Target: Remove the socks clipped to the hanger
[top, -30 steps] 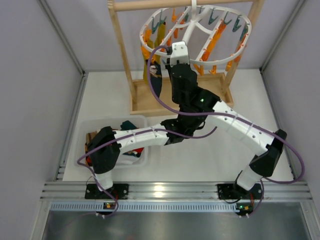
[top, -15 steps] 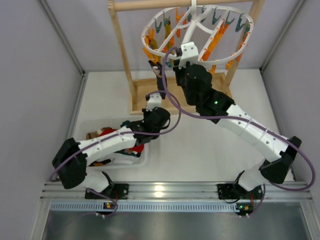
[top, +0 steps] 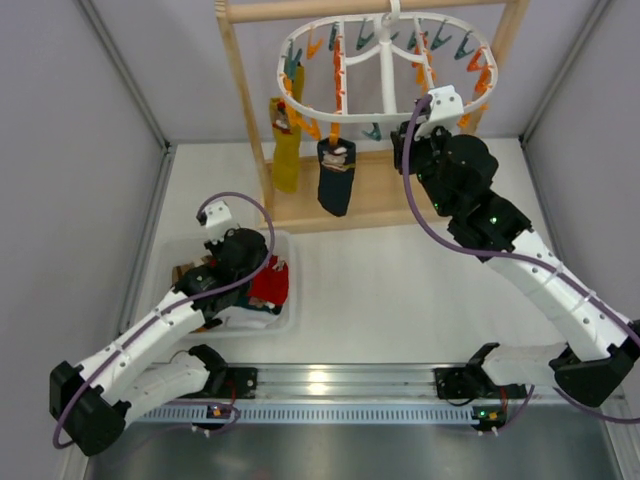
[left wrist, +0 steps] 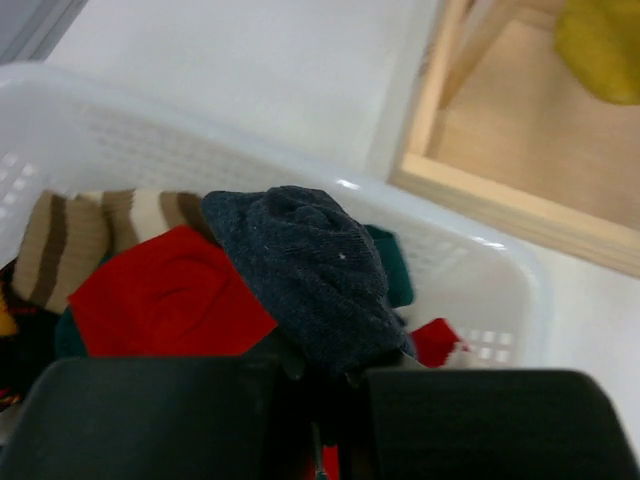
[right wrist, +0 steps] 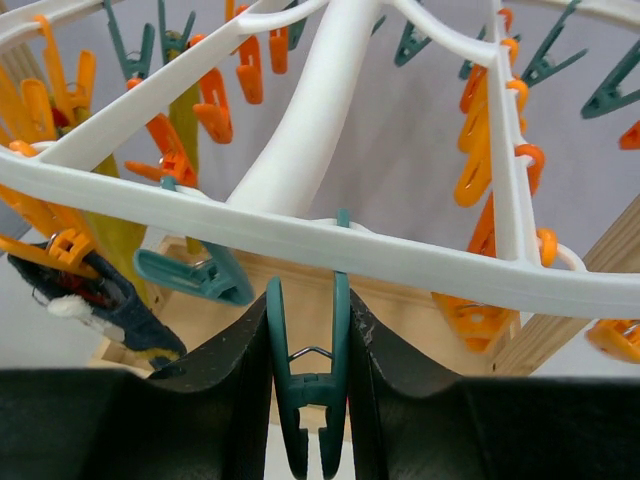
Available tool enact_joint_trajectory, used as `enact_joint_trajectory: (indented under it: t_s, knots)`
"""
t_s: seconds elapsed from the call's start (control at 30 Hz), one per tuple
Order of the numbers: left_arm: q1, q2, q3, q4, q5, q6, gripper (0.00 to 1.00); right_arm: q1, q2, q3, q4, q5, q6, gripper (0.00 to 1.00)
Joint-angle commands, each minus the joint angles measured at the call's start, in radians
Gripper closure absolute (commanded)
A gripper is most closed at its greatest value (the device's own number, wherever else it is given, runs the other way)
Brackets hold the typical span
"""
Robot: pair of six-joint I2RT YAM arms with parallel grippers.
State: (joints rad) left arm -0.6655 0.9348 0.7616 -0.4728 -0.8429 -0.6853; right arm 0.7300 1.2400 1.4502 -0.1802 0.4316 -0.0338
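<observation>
The white oval hanger [top: 385,60] hangs from the wooden stand with orange and teal pegs round its rim [right wrist: 300,235]. A mustard yellow sock [top: 285,150] and a dark navy sock [top: 335,180] hang clipped at its left. My right gripper [top: 402,150] [right wrist: 310,400] is shut on a teal peg [right wrist: 310,385] under the near rim, both fingers pressing its handles. My left gripper [top: 258,272] [left wrist: 320,400] is over the white basket [left wrist: 450,240], shut on a dark grey sock [left wrist: 310,270].
The basket [top: 170,255] at the near left holds a red sock [left wrist: 160,300], a brown-striped sock [left wrist: 90,235] and other fabric. The wooden stand's flat base [top: 385,205] lies under the hanger, its posts [top: 245,100] at either side. Grey walls close in left and right.
My left arm has pulled back from the hanger to the basket, carrying the dark grey sock. My right gripper has shifted right with the teal peg. The hanger has swung.
</observation>
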Motion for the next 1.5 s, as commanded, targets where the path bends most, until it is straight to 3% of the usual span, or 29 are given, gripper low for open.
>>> enact_joint_trajectory:
  t_s: [0.0,0.13,0.27,0.37,0.4,0.5,0.57,0.6,0.93,1.33,1.37,1.47]
  knots:
    - [0.065,-0.075,-0.071,-0.081,0.022,-0.114,1.0,-0.055,-0.066,-0.024,-0.073,-0.105,0.025,0.73]
    - [0.093,-0.149,-0.156,-0.089,0.053,-0.207,1.0,-0.125,-0.089,-0.034,-0.087,-0.174,0.025,0.73]
    - [0.095,-0.203,-0.231,-0.104,0.086,-0.255,0.87,-0.182,-0.091,-0.04,-0.107,-0.243,0.022,0.73]
    - [0.095,-0.247,-0.278,-0.105,0.128,-0.278,0.55,-0.225,-0.093,-0.063,-0.097,-0.284,0.029,0.73]
    - [0.093,-0.257,-0.284,-0.105,0.134,-0.28,0.38,-0.242,-0.093,-0.068,-0.093,-0.293,0.028,0.73]
    - [0.092,-0.297,-0.285,-0.112,0.175,-0.264,0.24,-0.271,-0.086,-0.077,-0.081,-0.317,0.06,0.73]
    - [0.093,-0.315,-0.259,-0.125,0.192,-0.254,0.03,-0.284,-0.082,-0.076,-0.076,-0.335,0.067,0.73]
    - [0.093,-0.321,-0.246,-0.131,0.203,-0.246,0.01,-0.294,-0.079,-0.076,-0.076,-0.341,0.069,0.73]
    - [0.093,-0.413,-0.059,-0.196,0.151,-0.089,0.01,-0.311,-0.068,-0.085,-0.071,-0.389,0.075,0.73]
    - [0.093,-0.298,0.111,-0.181,0.287,-0.074,0.01,-0.314,-0.096,-0.094,-0.087,-0.416,0.074,0.72]
    - [0.093,-0.277,0.114,-0.159,0.312,-0.053,0.01,-0.314,-0.094,-0.094,-0.087,-0.418,0.074,0.72]
    - [0.093,-0.191,0.091,0.08,0.583,0.083,0.01,-0.313,-0.096,-0.097,-0.087,-0.427,0.077,0.72]
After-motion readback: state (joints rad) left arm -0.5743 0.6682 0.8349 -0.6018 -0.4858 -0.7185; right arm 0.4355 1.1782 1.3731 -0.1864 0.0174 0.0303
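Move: The left hand holds a navy sock; the white basket's middle lies about 15 cm below it, some 5 cm back and 4 cm left, with a red sock in it about 6 cm right and 4 cm back from the hand. From the right hand, pinching a teal clip on the hanger's rim, the hanging dark sock is roughly 12 cm left, level in reach and 8 cm lower; the yellow sock is about 20 cm left, 4 cm farther out and equally low. Lets go of the navy sock into the basket: the left hand sinks about 8 cm, drawing back and a little left as its fingers open wide, then climbs some 13 cm and starts easing right. The right hand, still pinching the teal clip, draws the hanger's near rim to the right, then holds there, turning slightly counter-clockwise. ##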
